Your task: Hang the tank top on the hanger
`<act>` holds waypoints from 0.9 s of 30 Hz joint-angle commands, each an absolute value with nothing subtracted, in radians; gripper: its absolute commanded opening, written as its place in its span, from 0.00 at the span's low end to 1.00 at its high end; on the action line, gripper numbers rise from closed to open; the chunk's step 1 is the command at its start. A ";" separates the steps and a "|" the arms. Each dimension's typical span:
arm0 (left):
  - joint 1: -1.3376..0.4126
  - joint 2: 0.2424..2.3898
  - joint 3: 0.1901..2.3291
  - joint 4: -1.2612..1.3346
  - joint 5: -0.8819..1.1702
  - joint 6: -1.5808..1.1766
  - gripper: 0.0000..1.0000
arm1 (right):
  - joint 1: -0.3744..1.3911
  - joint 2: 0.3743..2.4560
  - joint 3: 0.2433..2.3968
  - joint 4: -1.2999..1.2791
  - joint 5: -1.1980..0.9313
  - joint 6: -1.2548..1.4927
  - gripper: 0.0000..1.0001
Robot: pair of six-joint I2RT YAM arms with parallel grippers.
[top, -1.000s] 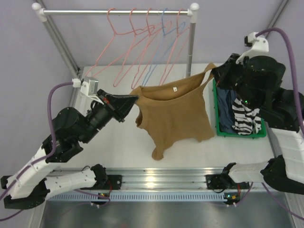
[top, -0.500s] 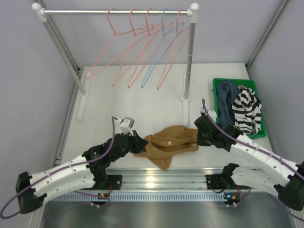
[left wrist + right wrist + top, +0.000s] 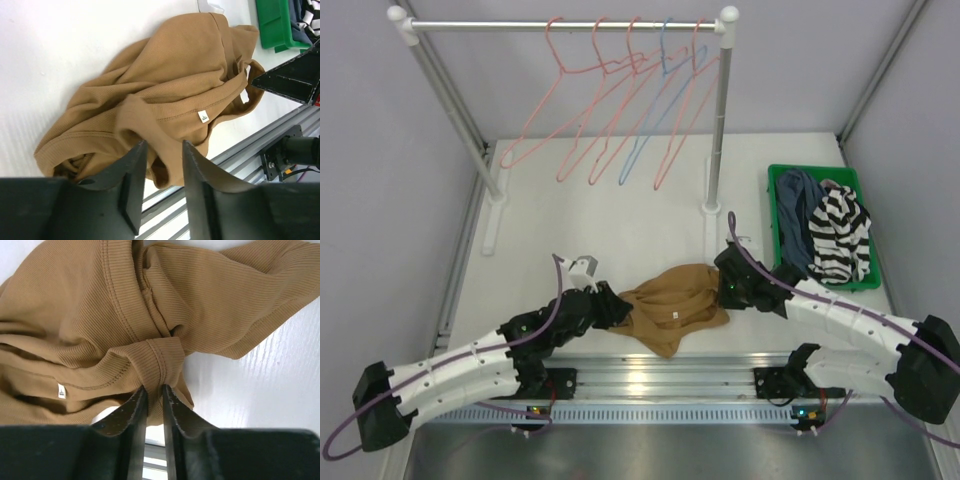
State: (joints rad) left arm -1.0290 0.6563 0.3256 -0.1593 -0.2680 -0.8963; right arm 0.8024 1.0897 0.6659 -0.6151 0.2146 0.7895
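The tan tank top point(image 3: 675, 305) lies crumpled in a heap on the white table near the front rail. My left gripper point(image 3: 618, 308) is at its left edge, jaws parted, with a loose fold point(image 3: 162, 135) lying between the fingertips of that gripper point(image 3: 162, 145). My right gripper point(image 3: 725, 290) is at the heap's right edge; in the right wrist view it point(image 3: 154, 387) has a bunched strap point(image 3: 162, 360) pinched in a narrow gap. Several salmon-pink hangers point(image 3: 560, 60) hang on the rack far behind, apart from the tank top point(image 3: 75, 305).
A light blue hanger point(image 3: 665, 50) hangs among the pink ones on the rack bar point(image 3: 570, 24). The rack post point(image 3: 715, 150) stands just behind the heap. A green bin point(image 3: 772, 200) at the right holds a striped garment point(image 3: 840, 235) and a dark one.
The tank top, held up spread between both raised grippers a second ago, now lies heaped on the table. Both arms came down low and forward. The left jaws have parted.
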 commanded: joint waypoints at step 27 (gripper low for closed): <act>-1.026 0.724 1.251 -0.484 -0.587 -0.315 0.63 | 0.815 0.956 0.805 -0.664 0.230 0.683 0.49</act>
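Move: The leftmost pink hanger hangs roughly 27 cm ahead of my left hand, 8 cm to its left and 35 cm above it; the next pink hanger is some 7 cm to the right of that one. The tank top's middle is level with my left hand, about 11 cm right and 5 cm below. From my right hand it lies about 12 cm left, 3 cm back and 3 cm below, with the rack's right foot some 16 cm ahead and 2 cm left. With both grippers already opening, I finish letting go of the tank top. My left hand opens wider and climbs clear of its left end, about 30 cm up and 6 cm left, slowly at first and then fast, fingers tipping up nearly 30 degrees towards the hangers. My right hand spreads its fingers off the cloth first, then lifts about 5 cm and stays just above. ##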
